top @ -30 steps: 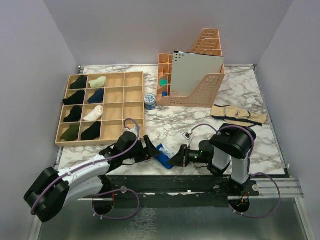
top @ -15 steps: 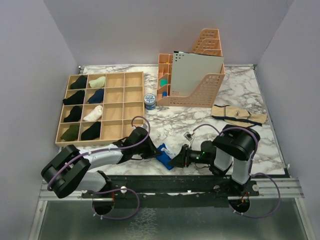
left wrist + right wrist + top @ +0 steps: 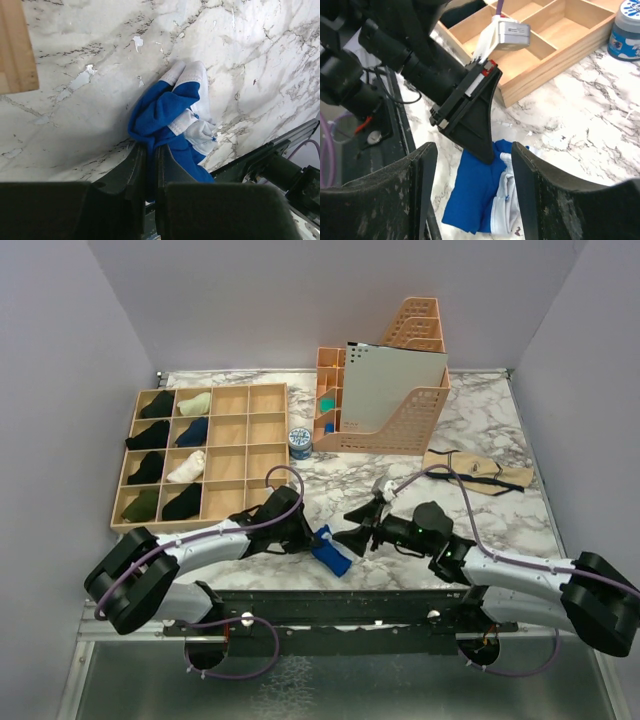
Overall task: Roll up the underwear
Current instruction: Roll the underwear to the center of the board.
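The underwear (image 3: 333, 553), blue with a white waistband, lies bunched in a loose roll on the marble near the table's front edge. My left gripper (image 3: 310, 539) comes in from the left and is shut on a fold of its blue fabric (image 3: 167, 112); the jaws (image 3: 149, 152) pinch the cloth tight. My right gripper (image 3: 352, 531) hovers just right of and above the roll, open, with nothing between its fingers. In the right wrist view the underwear (image 3: 479, 197) shows between the spread fingers (image 3: 421, 186), under the left gripper's finger (image 3: 476, 125).
A wooden divided tray (image 3: 190, 524) with rolled dark and pale garments stands at the left. Orange file racks (image 3: 400, 420) and a blue-lidded jar (image 3: 299, 442) stand at the back. A beige garment (image 3: 478, 470) lies at the right. The table's front rail runs just below the underwear.
My left gripper closed on the blue fabric. My right gripper let go, opened and drew up and back from the underwear, its arm stretching out low to the right.
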Controlling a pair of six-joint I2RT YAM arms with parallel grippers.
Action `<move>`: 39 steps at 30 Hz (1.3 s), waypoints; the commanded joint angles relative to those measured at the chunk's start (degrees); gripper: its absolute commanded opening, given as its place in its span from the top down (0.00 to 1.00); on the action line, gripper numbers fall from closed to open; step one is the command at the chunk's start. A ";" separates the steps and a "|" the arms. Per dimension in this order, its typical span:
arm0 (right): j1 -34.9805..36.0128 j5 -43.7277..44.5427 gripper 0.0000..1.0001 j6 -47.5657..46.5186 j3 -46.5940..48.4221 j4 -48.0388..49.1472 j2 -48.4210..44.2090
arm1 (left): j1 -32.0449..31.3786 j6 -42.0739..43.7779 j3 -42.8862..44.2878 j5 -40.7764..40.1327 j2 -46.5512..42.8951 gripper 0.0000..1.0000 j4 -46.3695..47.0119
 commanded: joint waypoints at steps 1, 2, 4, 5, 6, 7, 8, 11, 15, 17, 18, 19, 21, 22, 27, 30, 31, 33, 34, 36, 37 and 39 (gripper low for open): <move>8.74 15.58 0.37 -15.23 4.21 -27.83 -1.39 | -0.33 0.15 2.81 -1.60 1.53 1.00 -4.89; 12.09 19.90 0.37 -16.25 4.52 -27.96 -0.72 | -0.33 -0.08 3.04 -1.72 1.68 1.00 -5.26; 18.01 25.80 0.37 -18.42 5.86 -27.74 2.00 | -0.32 -0.59 2.93 -1.88 1.93 1.00 -5.48; 20.16 28.41 0.37 -18.81 7.11 -28.25 3.86 | -0.33 -0.77 2.91 -1.89 1.98 1.00 -5.48; 22.17 31.26 0.37 -19.02 8.64 -29.06 5.97 | -0.33 -0.84 2.91 -1.87 2.17 1.00 -5.48; 23.96 34.27 0.37 -19.48 9.77 -29.30 7.85 | -0.33 -0.85 2.94 -1.84 2.32 1.00 -5.48; 25.68 36.93 0.37 -20.45 10.72 -29.19 9.52 | -0.33 -0.85 3.00 -1.76 2.51 1.00 -5.55; 29.82 42.12 0.35 -23.82 10.94 -24.09 12.05 | -0.33 -0.75 3.41 -1.34 2.94 1.00 -5.71; 31.04 43.89 0.37 -26.73 13.00 -23.20 17.22 | -0.33 -0.94 3.72 -1.39 2.77 1.00 -5.91; 31.73 44.55 0.39 -27.40 13.02 -21.75 19.13 | -0.33 -1.14 3.54 -1.56 2.45 1.00 -5.95; 31.80 44.37 0.41 -27.53 12.87 -21.04 19.73 | -0.33 -1.31 3.39 -1.64 2.33 1.00 -5.96; 31.80 44.76 0.43 -27.47 12.82 -20.54 20.40 | -0.33 -1.41 3.24 -1.59 2.28 1.00 -5.92; 31.81 46.73 0.45 -27.28 13.05 -20.45 21.77 | -0.33 -1.55 3.02 -1.51 1.95 1.00 -5.90; 31.81 48.09 0.51 -26.88 13.07 -20.34 22.17 | -0.31 -1.47 2.96 -1.55 1.80 1.00 -5.88; 31.81 48.27 0.78 -26.03 11.43 -17.16 22.13 | -0.33 -1.43 2.60 -1.55 1.55 1.00 -6.00; 31.76 44.81 0.93 -22.98 9.71 -14.77 21.52 | -0.33 -1.51 2.10 -1.55 1.09 0.98 -5.89; 31.49 43.27 0.97 -21.04 8.67 -13.66 21.31 | -0.33 -1.59 1.93 -1.77 0.50 0.83 -5.95; 29.67 38.38 0.99 -16.72 6.22 -10.66 20.33 | -0.33 -2.06 1.32 -2.74 -1.23 0.58 -6.34; 27.85 34.90 0.99 -12.62 4.48 -7.98 19.66 | -0.31 -2.31 0.94 -3.34 -2.46 0.46 -6.61; 23.38 26.73 1.00 -6.37 1.07 -1.21 18.26 | -0.25 -2.73 0.42 -5.02 -5.03 0.24 -7.60; 21.52 23.37 1.00 -4.16 -0.10 1.40 17.55 | -0.25 -2.84 0.16 -5.79 -6.57 0.14 -8.01; 19.09 17.77 0.99 -1.17 -0.90 3.33 16.31 | -0.25 -2.33 -0.06 -6.66 -9.42 0.02 -8.11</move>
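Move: The rolled underwear's middle lies about 4 cm left of the raised right gripper, 1 cm back and some 12 cm below it. The left gripper's tips stand about 10 cm left of the right gripper and 2 cm ahead. The left gripper already pinches the far end; the roll's middle is 5 cm to its right and 1 cm back. The sock tray's middle is some 30 cm left and 23 cm ahead of the left gripper, the round jar 4 cm left and 27 cm ahead. Drop the open right gripper about 11 cm, swinging it back some 5 cm and then slightly forward, its leftward fingers tipping down some 45 degrees, and close them on the underwear's near end. Keep the left pinch still meanwhile. With the right grip made, ease its tilt partly back, and open the left fingers wide, lifting them 1 cm. ##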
